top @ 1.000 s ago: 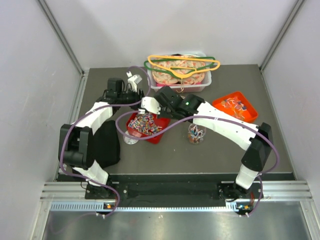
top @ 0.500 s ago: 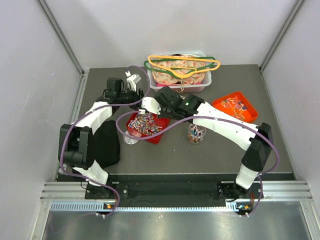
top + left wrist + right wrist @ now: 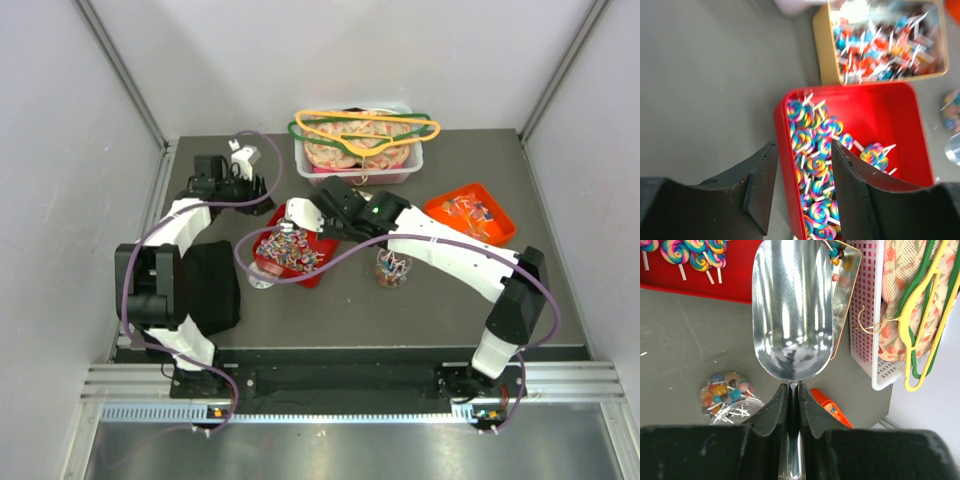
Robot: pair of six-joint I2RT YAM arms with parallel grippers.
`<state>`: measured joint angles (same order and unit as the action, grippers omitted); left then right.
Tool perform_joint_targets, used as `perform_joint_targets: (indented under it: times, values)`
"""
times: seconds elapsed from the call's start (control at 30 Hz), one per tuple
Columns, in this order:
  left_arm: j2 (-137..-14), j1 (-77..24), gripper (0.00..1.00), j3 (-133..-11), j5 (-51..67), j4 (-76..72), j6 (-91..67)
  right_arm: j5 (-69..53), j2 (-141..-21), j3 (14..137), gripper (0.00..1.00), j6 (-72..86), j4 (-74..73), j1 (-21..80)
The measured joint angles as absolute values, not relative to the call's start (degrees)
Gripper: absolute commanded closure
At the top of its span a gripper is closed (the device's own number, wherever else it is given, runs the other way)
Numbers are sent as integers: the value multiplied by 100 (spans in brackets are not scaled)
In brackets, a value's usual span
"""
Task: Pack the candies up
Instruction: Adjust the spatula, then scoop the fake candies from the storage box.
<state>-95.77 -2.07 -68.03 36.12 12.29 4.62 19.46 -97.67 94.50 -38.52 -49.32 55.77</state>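
Observation:
The candies are swirl lollipops heaped in a red tray (image 3: 310,272) (image 3: 900,125), with the heap (image 3: 815,155) at its left side. More candies fill a gold tin (image 3: 880,45), an orange tray (image 3: 470,213) and a clear jar (image 3: 392,267) (image 3: 727,395). My right gripper (image 3: 322,207) (image 3: 794,386) is shut on the handle of an empty metal scoop (image 3: 792,310), held over the table by the red tray's edge. My left gripper (image 3: 243,162) (image 3: 803,145) hangs open behind the tray and to its left. The tray's rim shows between its fingers, and they hold nothing.
A white basket (image 3: 412,165) (image 3: 867,315) with cloth and coloured hangers stands at the back. A black pouch (image 3: 212,288) lies at the left front. A second clear jar (image 3: 262,276) sits by the red tray's front corner.
My left gripper has drawn back to the left, away from the red tray. The right gripper and its scoop have hardly shifted.

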Motion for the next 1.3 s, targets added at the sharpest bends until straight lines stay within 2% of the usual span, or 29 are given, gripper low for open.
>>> perform_joint_targets:
  times: [0.57, 0.83, 1.3]
  values:
    - [-9738, -607, 60, -6243, 2580, 1319, 1072, 1940, -9767, 9450, 100, -3852, -5087, 5658]
    - [-9745, -725, 76, -6145, 2283, 1245, 1125, 1949, -9972, 9546, 100, -3948, -5098, 5765]
    - [-9780, -801, 91, -6139, 2176, 1205, 1074, 2523, -11395, 9854, 100, -4860, -4950, 5765]
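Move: For my left hand the target is the left side rim of the red tray, about 7 cm below and 2 cm back. The tray's middle is some 7 cm back, 7 cm right and 9 cm down. From my right hand, already gripping the spatula, that middle lies about 10 cm left, level, some 16 cm down; the gold candy box is about 11 cm ahead, 3 cm right, and the glass jar 13 cm right, 5 cm back. I lower my left hand about 7 cm and a little back onto the red tray's left side, rolling its left side up some 15 degrees, and close the half-open fingers to pinch the rim. My right hand keeps its grip on the spatula and lingers, then dips about 8 cm, drifting slightly forward and left, tipping its left side down nearly 20 degrees so the scoop end sinks towards the lollipops. ##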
